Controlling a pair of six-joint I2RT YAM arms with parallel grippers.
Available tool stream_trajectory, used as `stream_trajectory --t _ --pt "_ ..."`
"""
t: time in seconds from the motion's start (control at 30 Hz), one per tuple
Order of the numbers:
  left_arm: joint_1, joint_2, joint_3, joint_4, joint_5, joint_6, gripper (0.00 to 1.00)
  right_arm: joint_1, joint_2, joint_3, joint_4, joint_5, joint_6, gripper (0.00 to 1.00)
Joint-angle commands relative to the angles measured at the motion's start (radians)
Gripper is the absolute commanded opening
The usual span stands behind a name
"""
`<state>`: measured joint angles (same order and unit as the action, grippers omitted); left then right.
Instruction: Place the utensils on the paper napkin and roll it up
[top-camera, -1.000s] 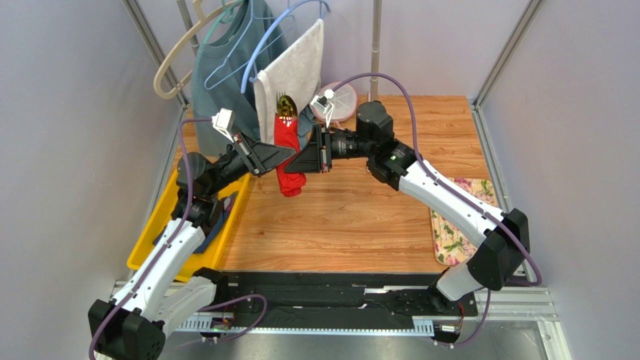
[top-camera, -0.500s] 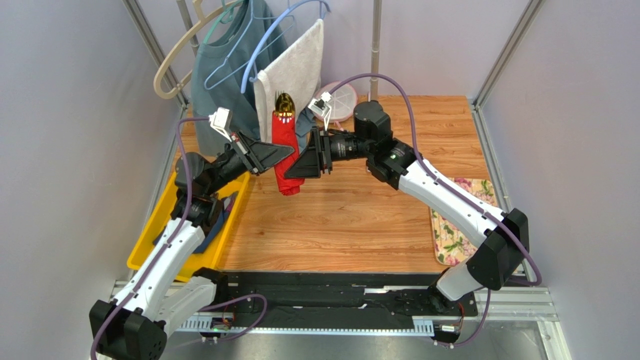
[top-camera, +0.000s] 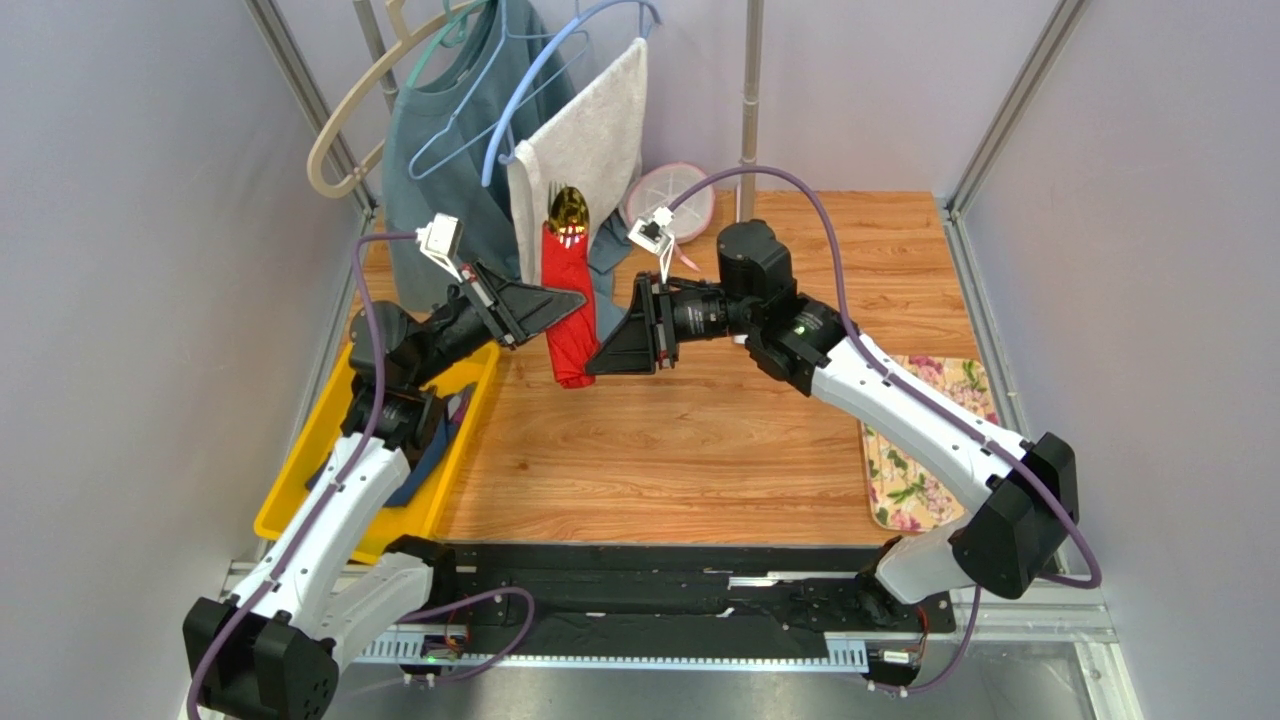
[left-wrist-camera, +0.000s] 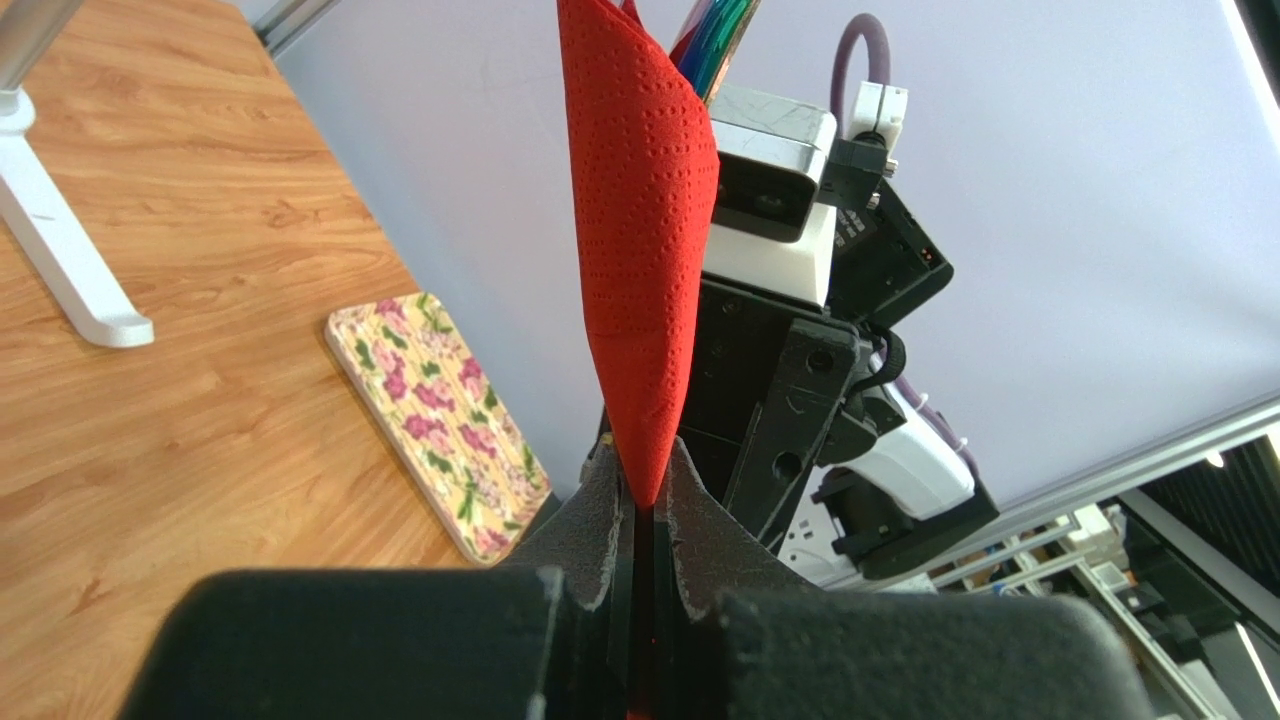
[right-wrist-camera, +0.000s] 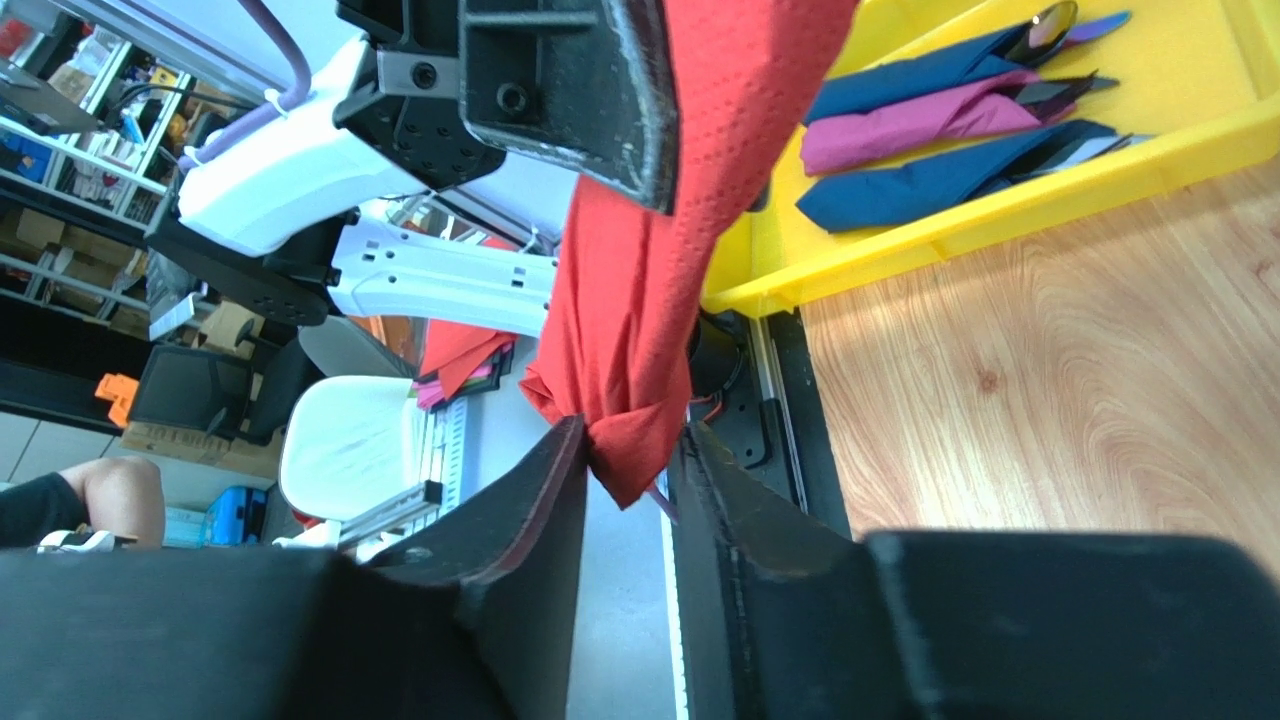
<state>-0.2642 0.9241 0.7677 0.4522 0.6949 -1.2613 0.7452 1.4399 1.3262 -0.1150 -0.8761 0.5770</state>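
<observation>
The red paper napkin (top-camera: 571, 342) hangs upright in the air as a roll, well above the table. Gold utensils (top-camera: 567, 210) stick out of its top. My left gripper (top-camera: 573, 303) comes in from the left and is shut on the roll's middle; in the left wrist view the paper napkin (left-wrist-camera: 643, 225) is pinched between the closed jaws of the left gripper (left-wrist-camera: 643, 492). My right gripper (top-camera: 595, 360) sits at the roll's lower end. There the right gripper (right-wrist-camera: 631, 443) has its jaws partly apart, and the twisted tip of the paper napkin (right-wrist-camera: 639, 420) fills the gap between them.
A yellow bin (top-camera: 301, 483) at the left holds navy and pink fabric rolls (right-wrist-camera: 932, 128). A floral tray (top-camera: 909, 483) lies at the right table edge. Hangers with a shirt (top-camera: 451, 143) and a white towel (top-camera: 589, 135) stand behind, beside a pink-rimmed dish (top-camera: 672, 192).
My left gripper shut on the roll. My right gripper let go of the roll's middle, drew back to the right and down, and its jaws now widen around the lower tip.
</observation>
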Motion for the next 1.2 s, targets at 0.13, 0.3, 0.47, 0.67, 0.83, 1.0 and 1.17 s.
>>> stream_trajectory --t 0.13,0.3,0.47,0.67,0.83,1.0,1.17 --pt "0.025 -0.021 0.033 0.08 0.009 0.063 0.0 0.01 -0.013 0.019 -0.19 -0.057 -0.14 0.54" --pt "0.055 -0.076 0.022 -0.196 0.15 0.351 0.0 -0.044 -0.021 0.054 -0.316 -0.026 -0.218 0.73" --pt "0.154 -0.103 0.128 -0.712 0.297 0.834 0.0 -0.089 -0.015 0.084 -0.391 -0.009 -0.276 0.79" --pt "0.364 -0.009 0.293 -1.278 0.407 1.403 0.0 -0.098 -0.006 0.088 -0.434 0.0 -0.305 0.8" --pt "0.56 0.183 0.426 -1.717 0.414 1.886 0.0 -0.107 0.005 0.09 -0.451 -0.001 -0.318 0.8" --pt "0.747 0.301 0.427 -1.91 0.364 2.152 0.0 -0.11 0.014 0.085 -0.457 -0.007 -0.316 0.8" --pt "0.875 0.439 0.45 -1.979 0.339 2.252 0.0 -0.115 0.02 0.079 -0.46 -0.011 -0.316 0.8"
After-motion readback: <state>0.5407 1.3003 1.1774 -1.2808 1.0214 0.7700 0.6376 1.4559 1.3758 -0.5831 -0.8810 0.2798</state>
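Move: The left hand still holds the red napkin roll at mid-length, high over the table. Its goal, the yellow tray, lies about 26 cm to its left, level with it fore and aft, some 37 cm below. The finished rolls in the tray are about 25 cm left and 3 cm back; the teal shirt's hem is roughly 15 cm ahead, 8 cm left. From the right hand, at the roll's tail, the roll's middle is about 4 cm ahead, 2 cm left and 4 cm higher. Right fingers come free of the roll's tail, opening wide as that hand sinks about 6 cm and backs off 5 cm to the right. The left keeps its shut grip on the napkin roll and, at first mainly lowering, then sweeping left, carries it some 20 cm left and 18 cm down towards the yellow tray, tipping its fingers from slightly upward to well below level. ##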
